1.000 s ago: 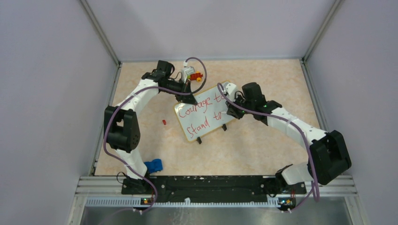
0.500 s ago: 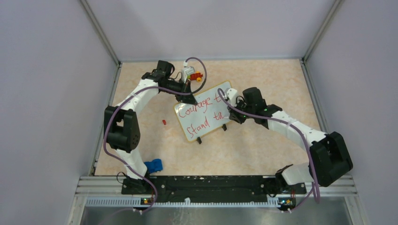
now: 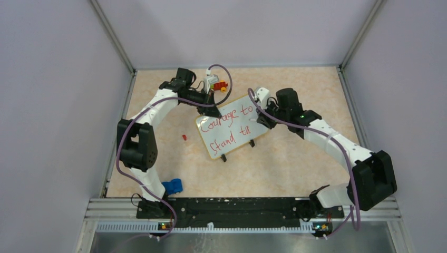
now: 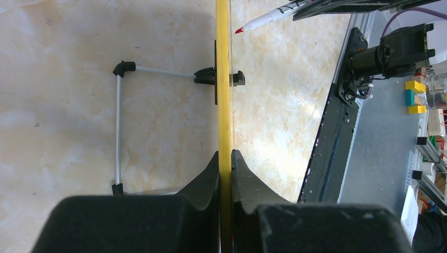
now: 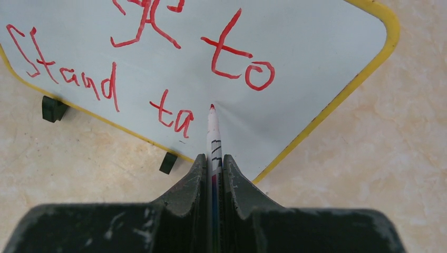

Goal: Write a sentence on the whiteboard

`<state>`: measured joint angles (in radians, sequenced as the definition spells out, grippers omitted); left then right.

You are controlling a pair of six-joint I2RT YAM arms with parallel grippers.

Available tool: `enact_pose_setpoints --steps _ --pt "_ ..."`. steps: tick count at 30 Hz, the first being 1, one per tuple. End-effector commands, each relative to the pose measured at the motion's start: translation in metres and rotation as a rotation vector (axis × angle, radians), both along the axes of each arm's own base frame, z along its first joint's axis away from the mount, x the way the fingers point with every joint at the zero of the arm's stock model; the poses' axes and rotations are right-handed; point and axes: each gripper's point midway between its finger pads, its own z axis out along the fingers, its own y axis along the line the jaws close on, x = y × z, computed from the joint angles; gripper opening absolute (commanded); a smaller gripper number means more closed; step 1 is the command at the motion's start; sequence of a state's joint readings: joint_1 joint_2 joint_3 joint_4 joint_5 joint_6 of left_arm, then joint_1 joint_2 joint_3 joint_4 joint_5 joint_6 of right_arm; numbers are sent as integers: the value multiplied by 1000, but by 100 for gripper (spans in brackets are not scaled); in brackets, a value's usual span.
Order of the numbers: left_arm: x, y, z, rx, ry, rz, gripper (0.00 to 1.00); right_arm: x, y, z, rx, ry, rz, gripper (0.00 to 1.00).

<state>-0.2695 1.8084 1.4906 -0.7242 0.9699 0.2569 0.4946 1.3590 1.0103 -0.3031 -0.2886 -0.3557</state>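
The whiteboard point(image 3: 227, 129) stands tilted mid-table on small black feet, its rim yellow in the wrist views. Red marker words on it read "Courage to" and below "Stand ta" point(image 5: 171, 117). My left gripper point(image 3: 210, 109) is shut on the board's far top edge; in the left wrist view the fingers point(image 4: 225, 161) pinch the yellow rim point(image 4: 223, 79). My right gripper point(image 3: 263, 116) is shut on a white marker point(image 5: 213, 139). Its red tip sits at the board's surface just right of "ta". The same marker point(image 4: 266, 20) shows in the left wrist view.
A small red cap point(image 3: 184, 137) lies left of the board. A blue object point(image 3: 172, 185) rests by the left arm's base. Coloured blocks point(image 3: 217, 83) sit at the back. The board's wire stand point(image 4: 118, 105) shows behind it. Grey walls enclose the table.
My right gripper has moved up and slightly toward the back with the marker, uncovering "to" and the letters "ta" on the second line. The left arm and the board have stayed still.
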Motion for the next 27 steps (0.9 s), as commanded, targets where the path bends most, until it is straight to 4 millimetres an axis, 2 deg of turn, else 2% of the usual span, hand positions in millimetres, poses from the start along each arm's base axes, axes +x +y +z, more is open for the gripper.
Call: enact_pose_setpoints --steps 1,6,19,22,27 --pt "-18 4 -27 97 58 -31 0 16 5 21 35 -63 -13 0" --pt "-18 4 -28 98 57 -32 0 14 4 6 16 -40 -10 0" --pt "-17 4 -29 100 62 -31 0 -18 -11 -35 -24 46 1 0" --pt "-18 4 -29 99 61 -31 0 -17 -13 -33 -32 37 -5 0" --pt "-17 4 -27 97 56 -30 0 -3 -14 -1 -28 -32 -23 0"
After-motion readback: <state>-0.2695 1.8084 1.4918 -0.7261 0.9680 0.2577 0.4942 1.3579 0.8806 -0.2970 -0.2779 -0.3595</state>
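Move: The blank patch of whiteboard just right of "ta", where the next stroke goes, lies some 3 cm ahead, 4 cm left and 6 cm below the right hand, which holds the red marker. "ta" is about 3 cm farther left and 1 cm nearer than that patch; "to" is 6 cm ahead of the hand, 6 cm left and about level in height. For the left hand, pinching the board's edge, the patch is roughly 14 cm right, 2 cm back, 7 cm below. On the whiteboard, just right of "ta", the marker tip first noses forward a few millimetres to the surface, then is drawn down the slanted face in one straight stroke towards the lower edge. The right hand sinks about 5 cm, coming back some 2.5 cm and 1.5 cm to its right, tipping down a few degrees, its grip on the marker kept. The left hand stays put and keeps pinching the board's edge. ##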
